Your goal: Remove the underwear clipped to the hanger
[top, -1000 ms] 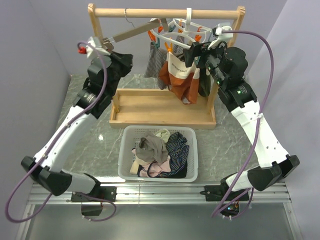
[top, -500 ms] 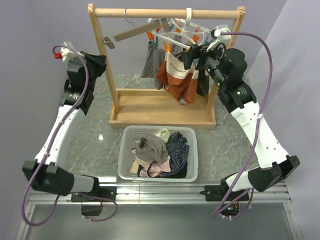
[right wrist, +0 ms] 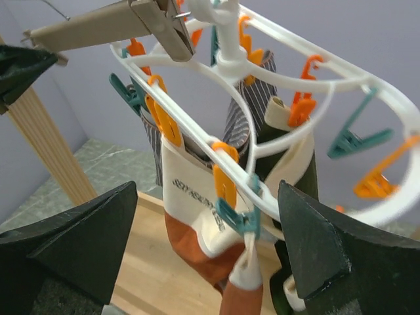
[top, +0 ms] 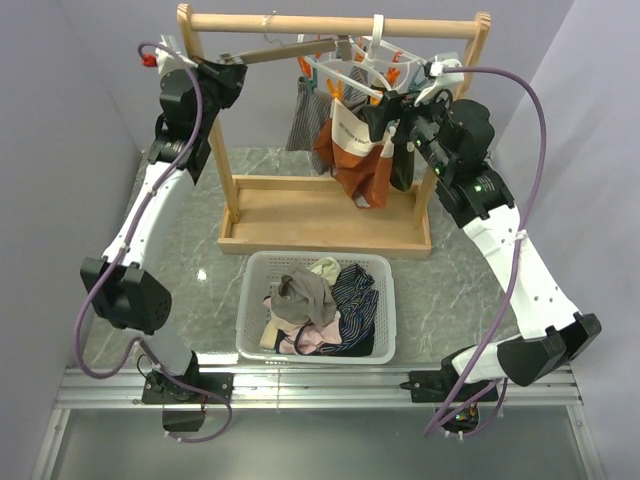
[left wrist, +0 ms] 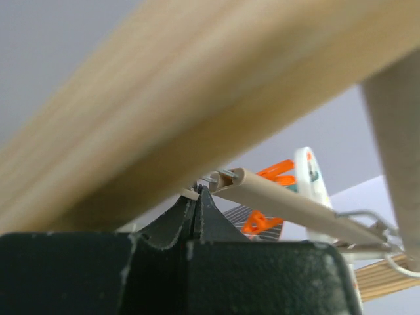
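Observation:
The white hanger point(top: 365, 65) hangs by its hook from the wooden rail point(top: 300, 25). Clipped to it are rust-orange underwear with a cream printed band point(right wrist: 190, 197), a grey pin-striped pair point(right wrist: 239, 111) and a dark olive pair point(right wrist: 308, 177). My right gripper point(right wrist: 210, 243) is open. Its fingers stand on either side of the teal peg point(right wrist: 239, 220) that pinches the cream band, and touch nothing. My left gripper point(left wrist: 195, 193) is shut, high under the rail. Its tips rest against the end of a tan clip-hanger bar point(left wrist: 289, 200).
A white basket point(top: 253, 300) with several loose garments stands in front of the rack's wooden base point(top: 320, 215). The rack's left post point(top: 205, 120) stands close beside my left arm. The right post point(top: 478, 45) is just behind my right wrist. Grey walls close in on both sides.
My left arm swung out to the left, then moved forward to the rail; the tan bar's low end now sits lifted. The right gripper stays open at the hanger, which has swayed slightly.

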Robot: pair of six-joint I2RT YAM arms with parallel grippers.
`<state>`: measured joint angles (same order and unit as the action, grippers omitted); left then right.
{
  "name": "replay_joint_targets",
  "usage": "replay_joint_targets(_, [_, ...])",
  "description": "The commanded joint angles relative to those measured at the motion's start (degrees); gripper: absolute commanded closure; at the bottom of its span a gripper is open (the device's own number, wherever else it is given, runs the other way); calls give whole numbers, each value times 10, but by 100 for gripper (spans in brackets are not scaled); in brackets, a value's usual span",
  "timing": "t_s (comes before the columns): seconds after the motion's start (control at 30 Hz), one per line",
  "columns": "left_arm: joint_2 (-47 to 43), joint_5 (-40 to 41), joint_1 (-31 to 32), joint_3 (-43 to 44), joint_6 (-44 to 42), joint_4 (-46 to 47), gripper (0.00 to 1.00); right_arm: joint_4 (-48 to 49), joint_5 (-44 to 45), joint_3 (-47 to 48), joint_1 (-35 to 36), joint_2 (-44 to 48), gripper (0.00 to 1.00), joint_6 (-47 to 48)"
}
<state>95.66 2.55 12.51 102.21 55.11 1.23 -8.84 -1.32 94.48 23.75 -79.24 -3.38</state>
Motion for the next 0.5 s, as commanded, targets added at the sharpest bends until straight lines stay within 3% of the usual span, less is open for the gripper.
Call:
replay_joint_targets(0.0, [34, -21, 14, 62, 10, 38, 99, -42, 48, -14, -3, 50, 6, -20])
replay_joint_targets(0.2, [85, -29, 17, 118, 19, 33, 99, -63, 107, -72, -3, 108, 5, -14])
replay_joint_targets(0.47, [130, -44, -18, 178, 50, 36, 99, -57, 102, -72, -3, 113, 5, -11])
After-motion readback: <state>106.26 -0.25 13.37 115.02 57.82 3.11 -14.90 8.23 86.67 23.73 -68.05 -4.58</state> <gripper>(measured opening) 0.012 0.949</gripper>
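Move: About 12 cm right and 3 ahead of the closed left hand, level with it, is the middle of the wooden hanger, its left end by the fingertips; the white round hanger's centre is some 26 cm right and 2 ahead. From the open right hand the orange-and-white underwear hangs about 10 cm ahead, 5 left and 12 below, the green garment 12 ahead and 3 right, hanging 14 below, and the round hanger's centre 12 ahead, 2 left and slightly above. Pushing at the wooden hanger's left end with its shut fingertips, the left hand travels forward and right, rising a little, about 5 cm in all; the rightward part stops midway while it still eases forward. The right hand, fingers wide open, backs away from the clipped underwear, some 6 cm right and back, turning about 10 degrees clockwise before it comes to a stop. ##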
